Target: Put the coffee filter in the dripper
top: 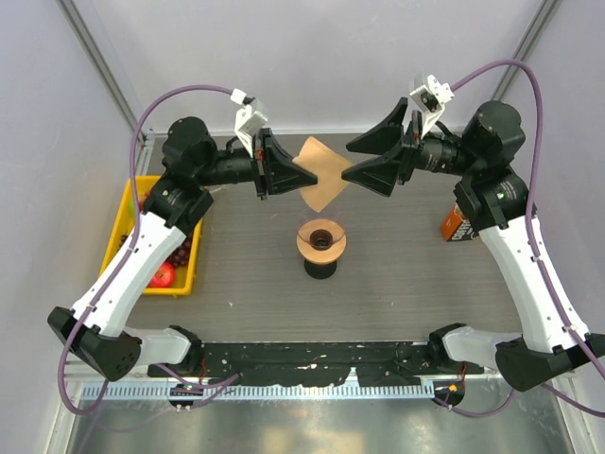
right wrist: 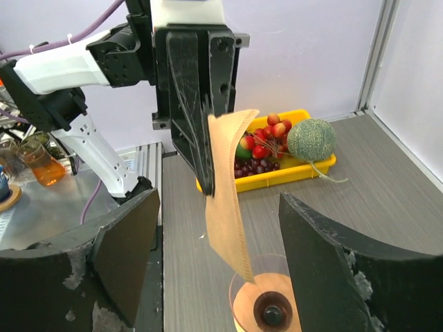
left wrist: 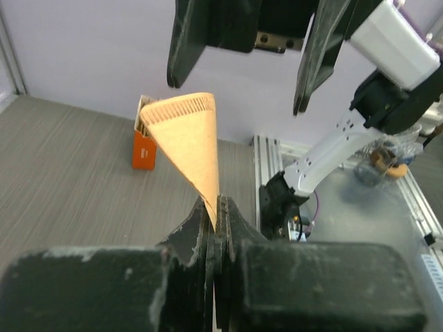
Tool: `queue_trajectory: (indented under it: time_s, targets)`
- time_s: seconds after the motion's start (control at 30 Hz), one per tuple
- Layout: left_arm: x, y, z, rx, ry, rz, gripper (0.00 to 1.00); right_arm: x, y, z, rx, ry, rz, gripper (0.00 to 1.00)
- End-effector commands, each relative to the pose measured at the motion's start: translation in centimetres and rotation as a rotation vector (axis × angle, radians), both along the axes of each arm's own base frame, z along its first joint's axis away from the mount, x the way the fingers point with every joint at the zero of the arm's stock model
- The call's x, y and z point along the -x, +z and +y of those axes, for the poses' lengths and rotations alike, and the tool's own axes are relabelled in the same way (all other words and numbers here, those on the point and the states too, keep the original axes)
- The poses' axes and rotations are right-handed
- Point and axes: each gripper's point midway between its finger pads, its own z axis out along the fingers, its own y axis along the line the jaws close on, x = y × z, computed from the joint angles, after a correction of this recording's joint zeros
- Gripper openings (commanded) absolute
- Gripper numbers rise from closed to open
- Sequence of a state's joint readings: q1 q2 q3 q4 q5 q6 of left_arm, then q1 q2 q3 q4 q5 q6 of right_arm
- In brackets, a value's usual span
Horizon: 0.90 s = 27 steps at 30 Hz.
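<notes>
The coffee filter [top: 321, 177], a tan paper fan, hangs in the air above the table, over and just behind the dripper [top: 321, 238]. My left gripper [top: 304, 175] is shut on its left edge; in the left wrist view the filter [left wrist: 188, 142] rises from the pinched jaws of the gripper [left wrist: 216, 207]. My right gripper [top: 349, 162] stands open at the filter's right side. Seen from the right wrist, the filter [right wrist: 227, 200] hangs between the spread fingers [right wrist: 124, 242], touching neither. The orange dripper [right wrist: 271, 304] sits below on a black base.
A yellow tray [top: 128, 222] holding fruit sits at the table's left edge; the right wrist view shows a green melon [right wrist: 311, 138] in it. An orange box [top: 454, 225] lies at the right, near the right arm. The enclosure's walls stand behind.
</notes>
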State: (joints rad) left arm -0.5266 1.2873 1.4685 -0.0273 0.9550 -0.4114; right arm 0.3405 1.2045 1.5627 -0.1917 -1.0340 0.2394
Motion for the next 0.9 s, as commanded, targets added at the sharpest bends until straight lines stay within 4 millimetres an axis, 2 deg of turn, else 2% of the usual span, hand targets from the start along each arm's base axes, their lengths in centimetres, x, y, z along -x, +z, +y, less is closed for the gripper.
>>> queue_trajectory:
  time_s: [0.0, 0.1, 0.37, 0.5, 0.57, 0.6, 0.7, 0.77, 0.87]
  targets:
    - [2.7, -1.1, 0.7, -0.118, -0.071, -0.185, 0.00, 1.1, 0.7, 0.6, 0.032, 0.067, -0.050, 0.76]
    - [3.2, -1.7, 0.6, -0.161, -0.081, -0.249, 0.00, 1.4, 0.7, 1.3, 0.044, 0.096, -0.054, 0.75]
    - [3.5, -1.5, 0.7, -0.172, -0.081, -0.272, 0.00, 1.8, -0.7, 3.4, 0.087, 0.168, -0.012, 0.74]
    - [3.1, -1.6, 0.6, -0.188, -0.061, -0.239, 0.00, 2.2, -0.8, 3.8, 0.095, 0.184, -0.041, 0.54]
    - [3.0, -1.7, 0.5, -0.190, -0.050, -0.209, 0.00, 2.2, -0.5, 3.8, 0.094, 0.170, -0.074, 0.33]
    - [2.9, -1.8, 0.5, -0.188, -0.043, -0.178, 0.00, 2.0, -0.5, 3.8, 0.096, 0.154, -0.076, 0.30]
    - [2.8, -2.0, 0.3, -0.184, -0.035, -0.112, 0.00, 1.7, -0.6, 3.9, 0.120, 0.118, -0.154, 0.12]
    - [2.6, -2.1, 0.2, -0.181, -0.027, -0.079, 0.00, 0.7, -0.7, 3.8, 0.138, 0.051, -0.182, 0.05]
    - [2.3, -2.4, 0.1, -0.186, -0.002, -0.025, 0.00, -0.2, -0.7, 3.6, 0.158, -0.020, -0.225, 0.05]
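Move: The coffee filter is already pinched in the left fingers; its middle lies about 5 cm left of the open right hand, 2 back and 1 below. The left fingertips are some 6 cm left of the right hand and 2 back. The dripper stands about 3 cm ahead, 2 right and 25 below the left hand; from the right hand it lies 3 ahead, 4 left and 28 below. Right hand moves 5 cm left, 3 down, and pinches the filter; left, still holding, eases down and back. ##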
